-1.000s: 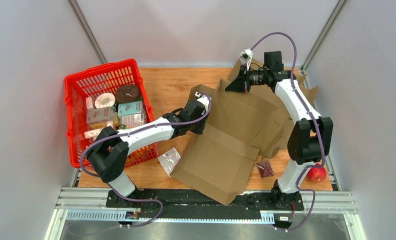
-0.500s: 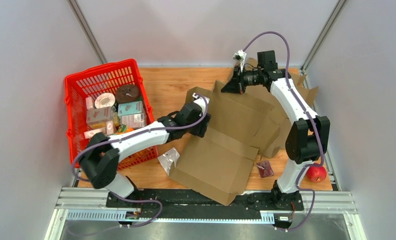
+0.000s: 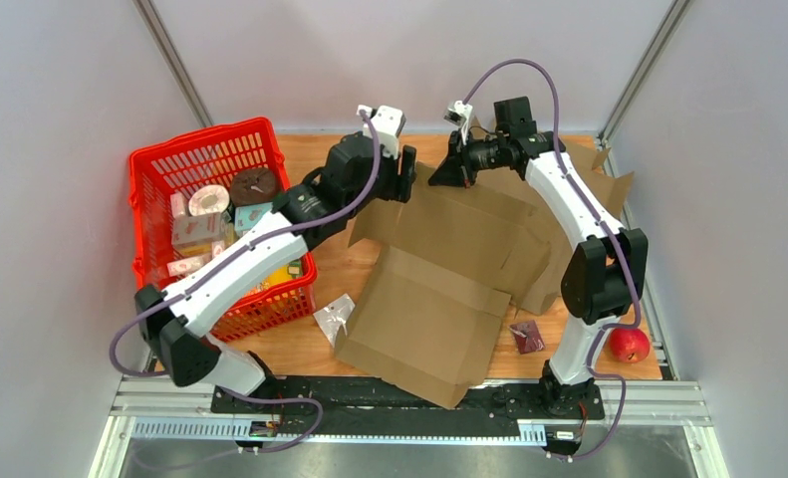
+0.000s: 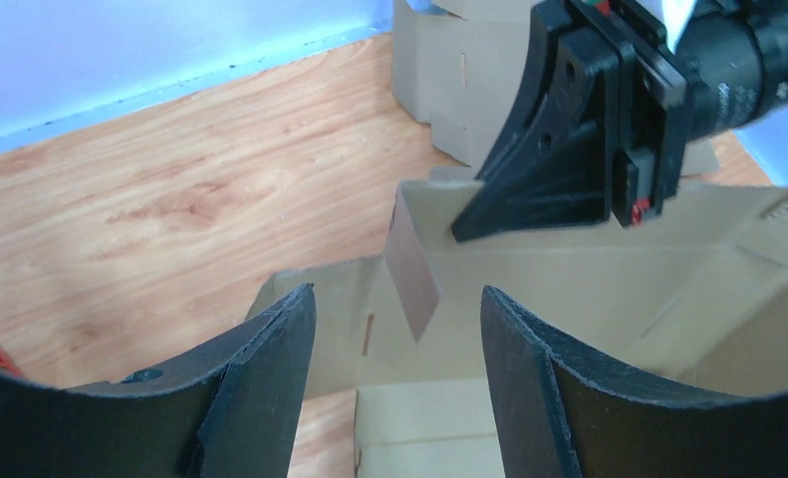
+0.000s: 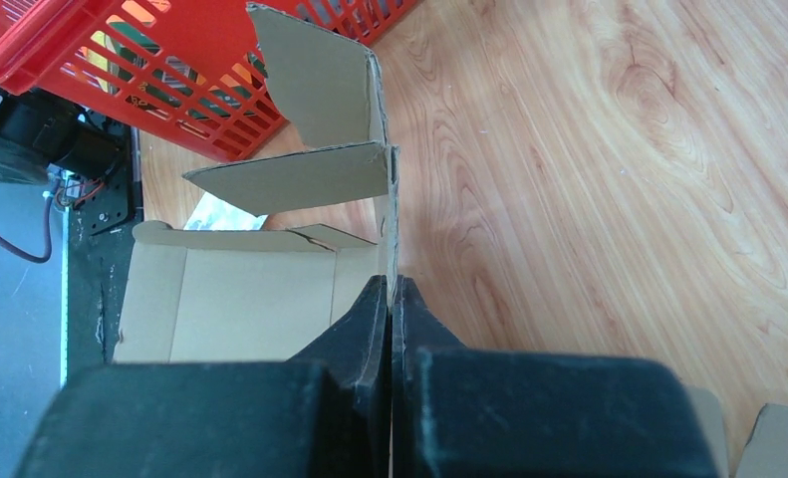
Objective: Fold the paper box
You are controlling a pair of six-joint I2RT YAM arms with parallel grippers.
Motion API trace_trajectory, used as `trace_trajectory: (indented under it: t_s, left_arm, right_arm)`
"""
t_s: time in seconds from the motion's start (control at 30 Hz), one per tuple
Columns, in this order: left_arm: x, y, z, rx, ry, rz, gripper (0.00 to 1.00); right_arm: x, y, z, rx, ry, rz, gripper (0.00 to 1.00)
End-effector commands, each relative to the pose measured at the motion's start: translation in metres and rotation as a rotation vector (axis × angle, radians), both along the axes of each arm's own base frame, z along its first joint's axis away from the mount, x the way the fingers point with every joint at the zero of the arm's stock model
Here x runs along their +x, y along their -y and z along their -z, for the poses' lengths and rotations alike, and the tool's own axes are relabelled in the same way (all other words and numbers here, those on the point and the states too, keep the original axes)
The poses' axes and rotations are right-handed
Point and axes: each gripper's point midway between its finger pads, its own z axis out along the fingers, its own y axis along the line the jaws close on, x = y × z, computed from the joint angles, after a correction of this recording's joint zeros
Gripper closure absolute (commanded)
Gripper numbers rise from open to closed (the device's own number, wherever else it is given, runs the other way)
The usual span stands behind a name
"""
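Observation:
The paper box point(image 3: 449, 269) is brown cardboard, lying opened out on the wooden table with some flaps standing up. My right gripper point(image 3: 439, 175) is shut on the top edge of its far wall. In the right wrist view the fingers point(image 5: 390, 291) pinch that thin cardboard edge, and two flaps point(image 5: 320, 85) stick out beyond them. My left gripper point(image 3: 406, 177) hovers open just left of the right one, above the box's far left corner. In the left wrist view its jaws point(image 4: 399, 309) stand wide apart with nothing between them, over the box point(image 4: 549, 289) and facing the right gripper point(image 4: 461, 233).
A red basket point(image 3: 155, 199) full of groceries stands at the left. A clear plastic packet point(image 3: 336, 317) lies near the box's front left corner. A dark packet point(image 3: 527, 336) and a red apple point(image 3: 629, 345) lie at the front right. More cardboard point(image 3: 604, 179) sits at the back right.
My left gripper has let go of the box's left flap, opened, lifted and swung to the far side beside the right gripper. The right gripper has shifted slightly left with the wall.

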Motion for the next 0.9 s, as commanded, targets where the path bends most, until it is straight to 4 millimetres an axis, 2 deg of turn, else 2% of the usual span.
trace_trajectory:
  t_s: [0.0,0.03,0.07,0.1,0.17,0.27,0.3,0.37,0.4,0.47,0.53,0.57,0.6,0.63,0.67,0.7,0.73,0.77,0.8,0.87]
  left_arm:
    - [0.021,0.006,0.019,0.134,-0.046,-0.025,0.31]
    - [0.022,0.006,0.023,0.16,-0.058,-0.022,0.33]
    - [0.026,0.006,0.018,0.166,-0.047,-0.036,0.33]
    - [0.03,0.008,0.026,0.189,-0.06,-0.041,0.33]
    - [0.033,0.008,0.029,0.212,-0.06,-0.045,0.35]
    - [0.039,0.007,0.036,0.252,-0.054,-0.059,0.43]
    - [0.042,0.007,0.041,0.271,-0.058,-0.065,0.52]
    - [0.047,-0.002,0.043,0.316,-0.045,-0.112,0.63]
    - [0.048,-0.004,0.044,0.326,-0.039,-0.124,0.75]
    - [0.052,-0.008,0.049,0.345,-0.024,-0.146,0.86]
    - [0.051,-0.01,0.049,0.344,-0.015,-0.154,1.0]
    - [0.051,-0.014,0.054,0.348,-0.021,-0.172,1.0]
    - [0.049,-0.016,0.051,0.338,-0.016,-0.174,1.0]
    - [0.048,-0.017,0.048,0.325,-0.006,-0.176,1.0]
    - [0.045,-0.019,0.056,0.329,-0.014,-0.174,1.0]
    - [0.042,-0.023,0.048,0.306,0.002,-0.182,1.0]
    - [0.041,-0.024,0.056,0.294,0.006,-0.183,1.0]
    - [0.039,-0.024,0.056,0.273,0.009,-0.186,1.0]
    - [0.036,-0.026,0.051,0.248,0.018,-0.185,1.0]
    - [0.033,-0.024,0.057,0.209,0.011,-0.182,1.0]
  right_arm:
    - [0.005,-0.006,-0.016,0.002,0.07,-0.015,1.0]
    - [0.005,-0.006,-0.017,0.002,0.07,-0.015,1.0]
    - [0.005,-0.006,-0.017,0.003,0.072,-0.015,1.0]
    - [0.005,-0.007,-0.017,0.001,0.071,-0.017,1.0]
    - [0.005,-0.007,-0.018,0.002,0.072,-0.016,1.0]
    - [0.005,-0.008,-0.017,-0.003,0.069,-0.012,1.0]
    - [0.004,-0.009,-0.018,-0.004,0.068,-0.013,1.0]
    - [0.005,-0.009,-0.017,-0.011,0.066,-0.005,1.0]
    - [0.007,-0.008,-0.014,-0.03,0.067,0.015,1.0]
    - [0.014,-0.006,-0.012,-0.069,0.069,0.071,1.0]
    - [0.035,0.004,-0.006,-0.166,0.056,0.267,0.69]
    - [0.048,0.012,-0.009,-0.2,0.059,0.38,0.57]
    - [0.064,0.036,-0.003,-0.299,0.025,0.638,0.45]
    - [0.068,0.051,-0.006,-0.341,0.013,0.766,0.39]
    - [0.066,0.065,-0.015,-0.349,-0.021,0.899,0.33]
    - [0.06,0.088,-0.021,-0.349,-0.099,1.097,0.19]
    - [0.053,0.092,-0.027,-0.312,-0.142,1.16,0.12]
    - [0.04,0.096,-0.048,-0.242,-0.154,1.199,0.02]
    - [0.032,0.095,-0.043,-0.22,-0.189,1.204,0.0]
    - [0.016,0.1,-0.059,-0.127,-0.24,1.269,0.0]
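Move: The corner flap at the left end of the upright far wall of the box lies about 4 cm ahead of the left hand and 7 cm below it. The near panel of the box is some 20 cm back and 7 cm right of that hand, the second cardboard roughly 28 cm to its right and level with it in reach. From the right hand, already pinching the far wall, the flap is about 6 cm left, 1 cm back and slightly lower. The corner flap is pinched by the left hand, which comes down about 7 cm and some 4 cm forward onto it, closes and rolls its left side up some 20 degrees, then eases left and a little lower with the flap in its fingers. As it closes, the right hand, holding still until then, opens wide, slips forward and then off right, turning clockwise. ##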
